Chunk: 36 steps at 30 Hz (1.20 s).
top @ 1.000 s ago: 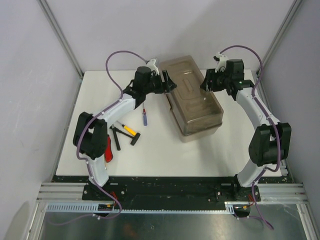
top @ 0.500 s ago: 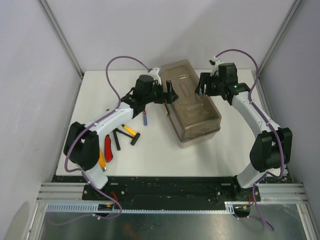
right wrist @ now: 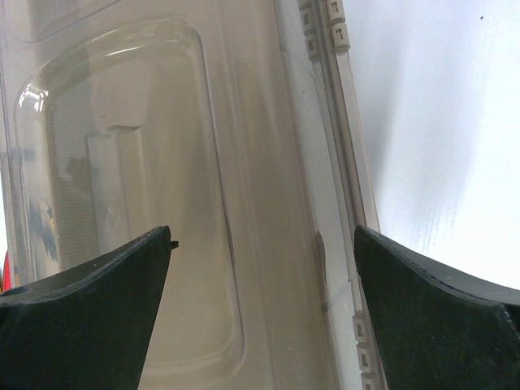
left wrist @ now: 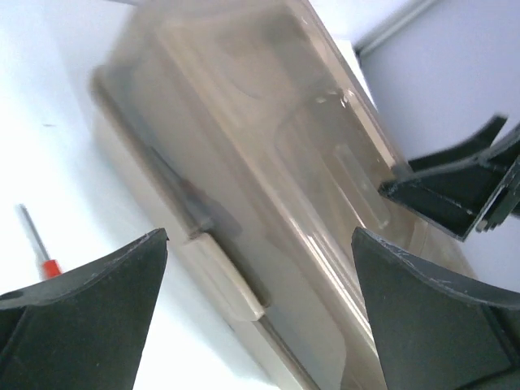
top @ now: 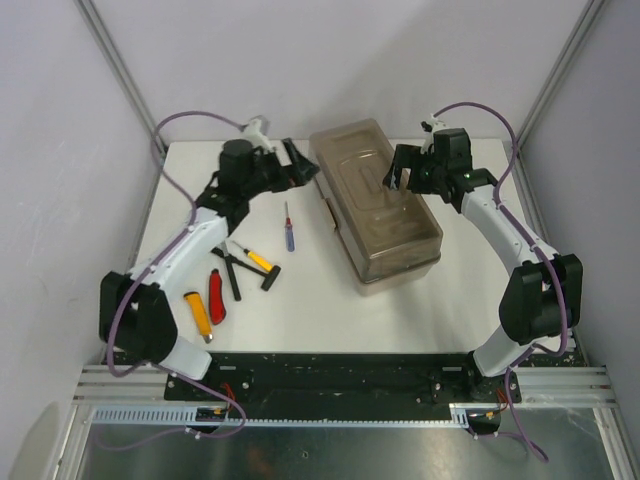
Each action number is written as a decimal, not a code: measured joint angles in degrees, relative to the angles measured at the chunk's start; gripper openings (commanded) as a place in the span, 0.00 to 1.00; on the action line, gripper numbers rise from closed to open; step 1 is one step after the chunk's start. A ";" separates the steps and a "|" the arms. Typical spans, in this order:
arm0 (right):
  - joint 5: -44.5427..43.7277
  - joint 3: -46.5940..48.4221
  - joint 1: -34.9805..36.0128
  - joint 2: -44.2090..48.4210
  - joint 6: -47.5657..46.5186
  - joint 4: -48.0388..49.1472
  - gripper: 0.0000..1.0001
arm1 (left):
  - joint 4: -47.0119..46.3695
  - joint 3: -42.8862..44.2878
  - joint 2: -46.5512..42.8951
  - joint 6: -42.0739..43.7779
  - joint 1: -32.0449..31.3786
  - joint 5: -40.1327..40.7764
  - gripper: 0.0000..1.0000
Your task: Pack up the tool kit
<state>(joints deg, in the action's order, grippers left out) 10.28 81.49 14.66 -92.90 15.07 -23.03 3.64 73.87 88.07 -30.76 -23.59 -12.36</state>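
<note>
The tool kit's beige toolbox [top: 375, 205] lies closed at the table's middle under its brownish translucent lid [right wrist: 162, 162]. My left gripper [top: 300, 160] is open, just left of the box's far corner and apart from it. In the left wrist view the open left gripper [left wrist: 260, 236] faces the box's side and its beige latch [left wrist: 219, 272]. My right gripper [top: 397, 172] hovers open over the lid's right side, and the right gripper [right wrist: 262, 236] holds nothing. A red-and-blue screwdriver [top: 288, 228] lies left of the box.
Black pliers [top: 228, 270], a yellow-handled tool [top: 262, 265], a red-handled tool [top: 216, 297] and a yellow tool [top: 198, 310] lie on the white table [top: 300, 320] at the left front. Grey walls enclose the table on three sides.
My left gripper has drawn back leftward from the toolbox's side and spread wider. The right gripper has widened above the lid. The box has shifted slightly left.
</note>
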 measured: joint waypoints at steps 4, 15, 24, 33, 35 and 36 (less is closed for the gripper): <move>0.02 -0.07 0.00 -0.02 1.03 0.70 0.99 | -7.61 -10.69 -5.99 -6.23 7.06 -4.31 0.99; 1.31 -0.07 0.00 -0.57 3.43 0.98 0.99 | -38.56 -35.89 -3.85 -28.39 10.01 -14.25 0.99; 1.81 -0.07 -0.15 -1.05 4.20 0.96 0.99 | -69.05 -39.43 12.24 -42.12 9.68 -16.13 0.99; 2.49 -0.07 -0.55 -1.27 5.01 0.98 0.95 | -76.52 -37.18 22.29 -47.89 6.14 -16.33 0.98; 2.62 -0.07 -0.63 -1.29 5.27 0.98 0.94 | -77.33 -36.13 23.85 -48.83 5.35 -16.37 0.98; 2.67 -0.07 -0.66 -1.29 5.38 0.98 0.94 | -77.68 -35.63 24.68 -49.29 5.05 -16.39 0.98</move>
<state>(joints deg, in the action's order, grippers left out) 12.95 81.43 14.00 -94.19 20.45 -22.04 -74.04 38.24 112.75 -80.05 -18.55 -28.75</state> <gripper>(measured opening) 0.950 0.983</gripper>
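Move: Down at the case's left side, the latch lies about 15 cm below the left hand, some 4 cm to its right and about level with it. The case's middle is roughly 13 cm to that hand's right and 2 cm ahead, 16 cm below; the screwdriver lies about 5 cm ahead, 4 cm left and 26 cm down. From the right hand, the latch is some 14 cm left, 5 cm back and 9 cm lower. Swinging about 6 cm left, clear of the case, the left hand then sinks some 14 cm beside the case wall while easing back a few centimetres and closing in rightwards again by about 7 cm. The wrist rolls roughly 45 degrees, left side dropping, until the wide-open fingers point level at the latch, one on either side; contact can't be made out. The right hand stays open at the lid's right edge. ##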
